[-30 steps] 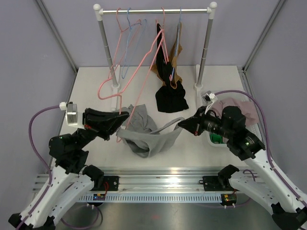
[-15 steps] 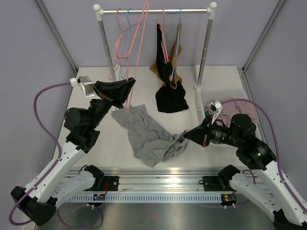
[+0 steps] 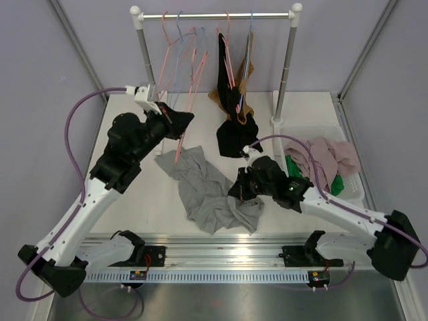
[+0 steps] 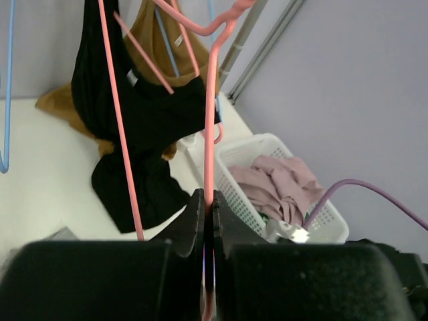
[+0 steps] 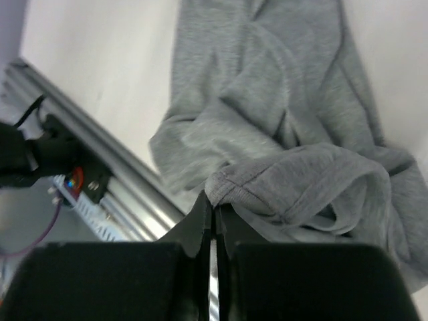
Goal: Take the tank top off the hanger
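The grey tank top [image 3: 200, 184] lies crumpled on the table, near its front edge. My right gripper [image 3: 232, 192] is low over its right side, shut on a folded hem of the tank top [image 5: 267, 100]; in the right wrist view the right gripper [image 5: 215, 200] pinches that grey edge. My left gripper [image 3: 182, 120] is raised at the back left, shut on a pink hanger [image 3: 182, 137]. The hanger [image 4: 210, 134] runs up from the left gripper [image 4: 208, 200] toward the rail. Its lower tip hangs just over the tank top's upper left corner; I cannot tell whether they touch.
A clothes rack [image 3: 214, 15] stands at the back with blue and pink hangers. A black garment [image 3: 237, 137] and a brown one hang from it down to the table. A white basket [image 3: 358, 190] with pink and green clothes sits at the right.
My left gripper has moved the pink hanger back toward the rail. My right gripper has swung left and down with the hem, and the tank top has slid off and settled on the table.
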### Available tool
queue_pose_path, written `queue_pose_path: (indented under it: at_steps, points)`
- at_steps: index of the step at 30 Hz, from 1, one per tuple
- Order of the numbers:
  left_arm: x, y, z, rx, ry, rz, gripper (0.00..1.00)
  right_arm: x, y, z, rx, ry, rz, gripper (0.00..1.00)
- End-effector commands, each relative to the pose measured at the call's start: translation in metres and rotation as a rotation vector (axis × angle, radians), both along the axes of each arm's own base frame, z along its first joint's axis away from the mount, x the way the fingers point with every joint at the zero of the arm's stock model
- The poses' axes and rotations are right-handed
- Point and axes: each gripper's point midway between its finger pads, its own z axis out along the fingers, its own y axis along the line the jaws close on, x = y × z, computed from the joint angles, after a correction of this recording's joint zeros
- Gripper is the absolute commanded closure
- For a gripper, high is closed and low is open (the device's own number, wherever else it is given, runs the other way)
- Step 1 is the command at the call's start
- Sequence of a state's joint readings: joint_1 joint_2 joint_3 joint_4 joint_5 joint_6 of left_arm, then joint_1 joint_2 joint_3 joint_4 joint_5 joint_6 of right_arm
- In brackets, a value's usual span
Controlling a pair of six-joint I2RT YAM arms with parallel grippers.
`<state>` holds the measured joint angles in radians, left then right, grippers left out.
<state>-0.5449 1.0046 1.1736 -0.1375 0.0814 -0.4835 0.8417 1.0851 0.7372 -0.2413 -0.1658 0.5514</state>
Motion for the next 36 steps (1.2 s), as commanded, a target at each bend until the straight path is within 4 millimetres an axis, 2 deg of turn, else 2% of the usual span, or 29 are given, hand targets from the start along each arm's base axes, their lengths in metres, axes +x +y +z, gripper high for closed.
queue_pose_path:
  at_steps: [1, 2, 3, 4, 7, 11, 14, 19, 20, 25, 28, 30, 33, 36]
  points:
    - [0.011, 0.007, 0.013, 0.010, 0.044, 0.046, 1.00, 0.041, 0.025, 0.015, 0.039, -0.074, -0.138, 0.97]
    - [0.015, 0.007, 0.012, 0.008, 0.056, 0.051, 1.00, 0.039, 0.037, 0.007, 0.023, -0.055, -0.117, 0.94]
    - [0.019, 0.006, 0.017, -0.003, 0.061, 0.054, 1.00, 0.040, 0.045, 0.007, 0.026, -0.052, -0.109, 0.87]
    - [0.024, 0.007, 0.017, -0.007, 0.067, 0.063, 1.00, 0.039, 0.048, 0.004, 0.018, -0.046, -0.101, 0.56]
    - [0.034, 0.004, 0.029, -0.023, 0.076, 0.060, 1.00, 0.042, 0.046, 0.013, 0.021, -0.064, -0.122, 0.01]
    - [0.056, -0.004, 0.040, -0.029, 0.089, 0.049, 1.00, 0.037, 0.016, 0.049, 0.057, -0.147, -0.186, 0.01]
    - [0.077, -0.008, 0.051, -0.037, 0.091, 0.043, 1.00, 0.027, 0.001, 0.067, 0.083, -0.174, -0.190, 0.00]
    - [0.113, -0.009, 0.062, -0.062, 0.098, 0.055, 1.00, 0.012, -0.013, 0.083, 0.136, -0.191, -0.179, 0.00]
    - [0.126, -0.011, 0.060, -0.061, 0.103, 0.061, 1.00, 0.007, -0.014, 0.088, 0.152, -0.194, -0.167, 0.01]
    - [0.166, -0.009, 0.056, -0.097, 0.131, 0.076, 1.00, -0.005, -0.015, 0.090, 0.181, -0.203, -0.107, 0.01]
    - [0.188, -0.004, 0.050, -0.122, 0.155, 0.092, 1.00, -0.011, -0.010, 0.077, 0.178, -0.177, -0.063, 0.00]
    - [0.196, -0.001, 0.043, -0.149, 0.185, 0.084, 1.00, -0.012, -0.007, 0.070, 0.169, -0.161, -0.055, 0.01]
    - [0.194, -0.002, 0.031, -0.148, 0.207, 0.074, 1.00, -0.015, -0.001, 0.062, 0.170, -0.146, -0.016, 0.00]
    - [0.194, 0.006, 0.022, -0.142, 0.214, 0.105, 1.00, -0.014, 0.006, 0.054, 0.149, -0.135, 0.009, 0.00]
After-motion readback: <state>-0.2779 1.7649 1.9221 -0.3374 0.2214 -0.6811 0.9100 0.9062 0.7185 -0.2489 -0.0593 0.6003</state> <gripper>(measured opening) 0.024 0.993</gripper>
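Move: The hook of the pink hanger in my left hand is bound for the rail, about 24 cm ahead, 1 cm left and 13 cm higher; the empty blue hanger hangs about 21 cm ahead and 5 cm left at hand height, the black tank top 20 cm ahead, 14 cm right and 12 cm lower. My right hand still pinches the grey tank top, whose heap centres about 3 cm ahead, 10 cm left and 13 cm below it; the basket is 15 cm ahead, 28 cm right and 12 cm below. I carry the hanger forward some 20 cm to the rail with my left hand, bobbing up about 5 cm on the way and then sinking as the fingers tip down 15 degrees or so, grip kept. Meanwhile my right hand dips about 4 cm, opens wide to let go of the grey tank top, rises clear and then sinks partway back towards the heap. ##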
